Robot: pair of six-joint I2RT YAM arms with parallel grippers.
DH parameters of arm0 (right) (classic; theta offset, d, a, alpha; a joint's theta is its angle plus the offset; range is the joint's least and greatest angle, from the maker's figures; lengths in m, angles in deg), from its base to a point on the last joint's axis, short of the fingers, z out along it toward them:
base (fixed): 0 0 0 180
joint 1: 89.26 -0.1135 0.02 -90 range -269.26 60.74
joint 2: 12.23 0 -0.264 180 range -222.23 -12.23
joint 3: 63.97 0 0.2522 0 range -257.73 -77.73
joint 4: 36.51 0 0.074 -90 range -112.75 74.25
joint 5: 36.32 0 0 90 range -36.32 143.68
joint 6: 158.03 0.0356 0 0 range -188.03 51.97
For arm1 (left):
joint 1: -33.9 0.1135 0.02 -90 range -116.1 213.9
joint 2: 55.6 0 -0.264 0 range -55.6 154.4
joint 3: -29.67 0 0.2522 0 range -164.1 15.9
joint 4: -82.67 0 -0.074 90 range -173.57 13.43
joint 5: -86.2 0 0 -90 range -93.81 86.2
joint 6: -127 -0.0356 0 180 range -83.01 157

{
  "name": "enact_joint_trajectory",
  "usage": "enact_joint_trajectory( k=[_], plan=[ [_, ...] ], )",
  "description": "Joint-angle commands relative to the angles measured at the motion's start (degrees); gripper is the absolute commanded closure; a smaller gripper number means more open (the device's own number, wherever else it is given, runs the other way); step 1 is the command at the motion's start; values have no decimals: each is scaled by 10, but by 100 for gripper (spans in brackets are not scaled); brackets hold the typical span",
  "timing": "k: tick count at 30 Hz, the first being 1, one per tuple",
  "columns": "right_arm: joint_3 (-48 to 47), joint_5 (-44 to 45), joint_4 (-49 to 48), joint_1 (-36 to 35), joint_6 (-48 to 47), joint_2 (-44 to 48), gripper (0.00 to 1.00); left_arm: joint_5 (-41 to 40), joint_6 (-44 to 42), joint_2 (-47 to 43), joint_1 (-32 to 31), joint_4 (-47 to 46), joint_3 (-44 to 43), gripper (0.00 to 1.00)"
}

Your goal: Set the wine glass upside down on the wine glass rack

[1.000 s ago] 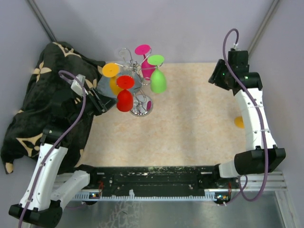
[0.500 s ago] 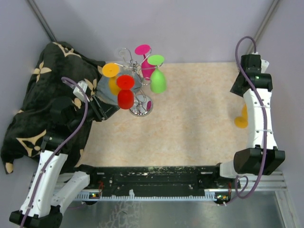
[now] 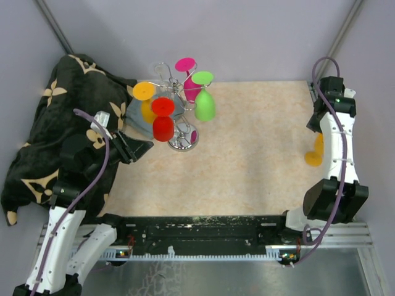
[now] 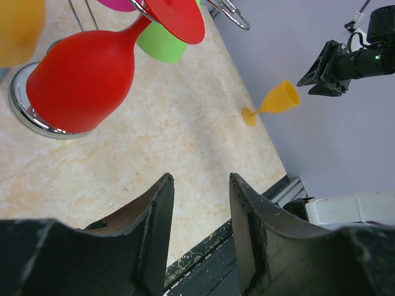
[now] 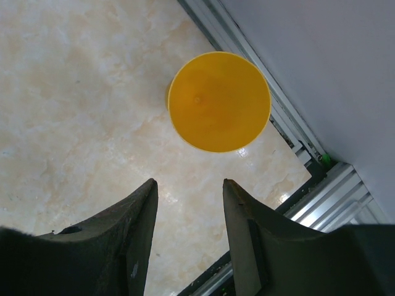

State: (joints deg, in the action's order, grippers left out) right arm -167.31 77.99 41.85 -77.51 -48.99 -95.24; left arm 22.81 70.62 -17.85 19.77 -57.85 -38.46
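Note:
The silver wine glass rack (image 3: pixel 182 140) stands at the table's back left. Red (image 3: pixel 163 126), green (image 3: pixel 205 106), magenta (image 3: pixel 185 65) and orange (image 3: pixel 143 91) glasses hang on it upside down. A loose orange wine glass (image 3: pixel 313 155) stands upright near the right edge, partly behind the right arm. My right gripper (image 5: pixel 189 182) hovers open above it, and the glass's round mouth (image 5: pixel 219 102) lies just beyond the fingertips. My left gripper (image 4: pixel 200 179) is open and empty, near-left of the rack, with the red glass (image 4: pixel 80 86) ahead of it.
A black cloth with gold flowers (image 3: pixel 49 123) is heaped at the left. Grey walls close in behind and at both sides. A metal rail (image 5: pixel 308 154) runs along the right edge beside the orange glass, and the black base bar (image 3: pixel 197 228) lines the front.
The right arm has swung right and to the front, towards the right wall, ending over the orange glass. The left arm has drawn back from the rack towards the near left.

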Motion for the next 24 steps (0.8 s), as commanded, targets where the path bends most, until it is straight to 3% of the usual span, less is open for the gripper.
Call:
enact_joint_trajectory(
  k=[1, 24],
  plan=[
    [1, 2, -23, 8, -8, -15, 53, 3, 3, -11, -3, -10, 6, 53],
    [-41, -12, -25, 43, -20, -152, 55, -4, 0, -9, -3, -8, 25, 53]
  ],
)
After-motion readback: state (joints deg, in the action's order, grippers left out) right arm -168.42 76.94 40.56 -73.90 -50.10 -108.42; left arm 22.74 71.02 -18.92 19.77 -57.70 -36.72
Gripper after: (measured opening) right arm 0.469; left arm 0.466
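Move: Standing upright by the right edge of the table, the yellow wine glass has its middle about 7 cm to the right hand's right, roughly 1 cm ahead and some 14 cm below the finger pads. The metal side rail runs past it about 8 cm farther right, at table height. From the left hand, the yellow glass is about 61 cm to the right, 9 cm ahead and 23 cm lower. Sinking about 6.5 cm towards the open bowl of the yellow wine glass, the right hand also works some 2 cm forward and 2 cm to its right, bringing its fingers close to the rim. Its wrist tips the fingers roughly 10 degrees further down, while they stay half open; no contact can be seen. ##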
